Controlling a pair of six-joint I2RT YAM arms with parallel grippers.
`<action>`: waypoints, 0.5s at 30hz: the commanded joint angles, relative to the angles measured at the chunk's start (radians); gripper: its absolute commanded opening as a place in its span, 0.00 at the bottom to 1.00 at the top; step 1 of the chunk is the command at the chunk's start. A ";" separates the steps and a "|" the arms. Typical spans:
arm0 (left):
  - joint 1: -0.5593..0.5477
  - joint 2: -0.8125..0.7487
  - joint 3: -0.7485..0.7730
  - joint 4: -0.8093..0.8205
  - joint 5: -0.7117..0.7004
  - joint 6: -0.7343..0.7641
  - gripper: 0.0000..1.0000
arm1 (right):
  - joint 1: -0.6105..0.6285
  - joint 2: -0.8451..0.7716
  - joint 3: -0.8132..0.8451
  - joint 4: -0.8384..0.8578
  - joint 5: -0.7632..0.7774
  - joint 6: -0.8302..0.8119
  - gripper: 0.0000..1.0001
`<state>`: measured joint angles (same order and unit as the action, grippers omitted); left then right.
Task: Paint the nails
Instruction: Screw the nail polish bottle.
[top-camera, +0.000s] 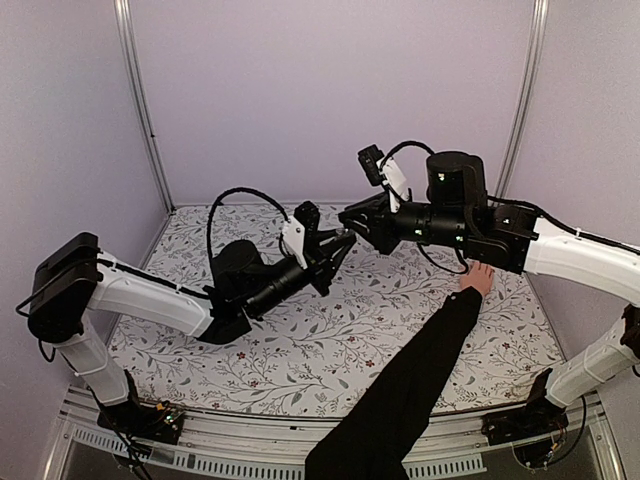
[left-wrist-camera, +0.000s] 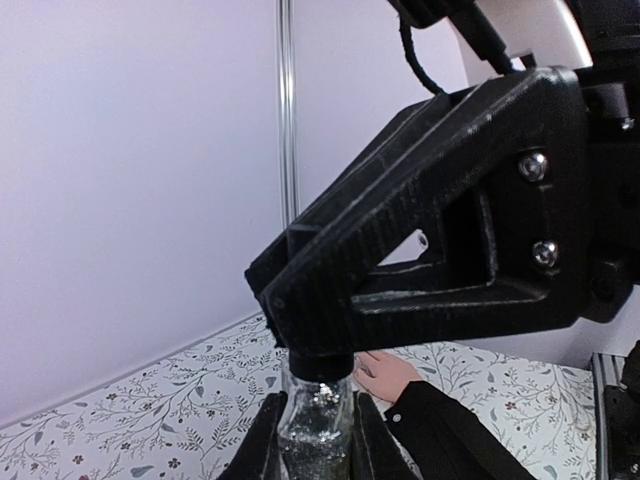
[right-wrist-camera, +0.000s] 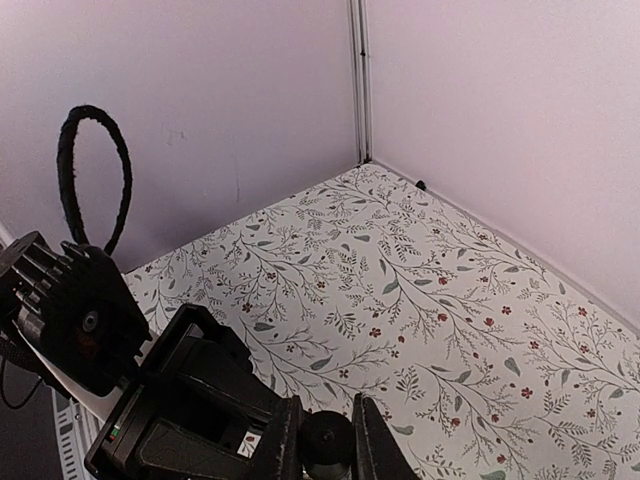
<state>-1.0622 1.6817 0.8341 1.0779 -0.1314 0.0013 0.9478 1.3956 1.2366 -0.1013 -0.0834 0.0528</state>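
Note:
A small clear bottle of silvery glitter polish (left-wrist-camera: 315, 425) is held off the table, with my left gripper (left-wrist-camera: 316, 440) shut on its glass body. My right gripper (right-wrist-camera: 327, 440) is shut on the bottle's black cap (right-wrist-camera: 328, 438), and from the left wrist its black fingers (left-wrist-camera: 330, 300) cover the cap. In the top view both grippers meet mid-air, left (top-camera: 335, 250) and right (top-camera: 352, 222). A bare hand (top-camera: 478, 277) in a long black sleeve (top-camera: 410, 385) rests on the table under my right arm. Its nails are too small to make out.
The floral tablecloth (top-camera: 330, 340) covers the table inside lilac walls. The sleeved forearm runs diagonally from the near edge to the right of centre. The left arm's cable loop (right-wrist-camera: 92, 180) stands above its wrist. A corner post (right-wrist-camera: 358, 80) stands at the back.

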 joint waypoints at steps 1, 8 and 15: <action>-0.003 -0.045 0.013 0.027 0.053 0.013 0.00 | 0.040 -0.006 -0.027 -0.060 -0.084 0.009 0.16; -0.002 -0.082 0.000 -0.008 0.200 0.003 0.00 | 0.040 -0.060 -0.053 -0.026 -0.117 -0.014 0.45; 0.006 -0.126 -0.006 -0.069 0.447 0.002 0.00 | 0.040 -0.139 -0.090 -0.018 -0.196 -0.078 0.73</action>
<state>-1.0618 1.6096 0.8303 1.0218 0.1249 0.0002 0.9817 1.3075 1.1728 -0.1116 -0.1986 0.0212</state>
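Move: Between the two hands stands the nail polish bottle: the right fingers are shut on its black cap, which is right at the right hand point. The left fingers hold the glass bottle, with the cap about 4 cm above them. The person's hand rests on the table some 33 cm to the right hand's right, 6 cm farther out and roughly 30 cm below. Opening wide, the right fingers let go of the black cap while both hands swing back towards the bases by about 4 cm; the right hand turns some 10 degrees counter-clockwise. The left keeps its hold on the glass bottle, rising about 2 cm, drifting slightly right and turning nearly 15 degrees clockwise, so the cap stays close by the right hand's parted fingers. ##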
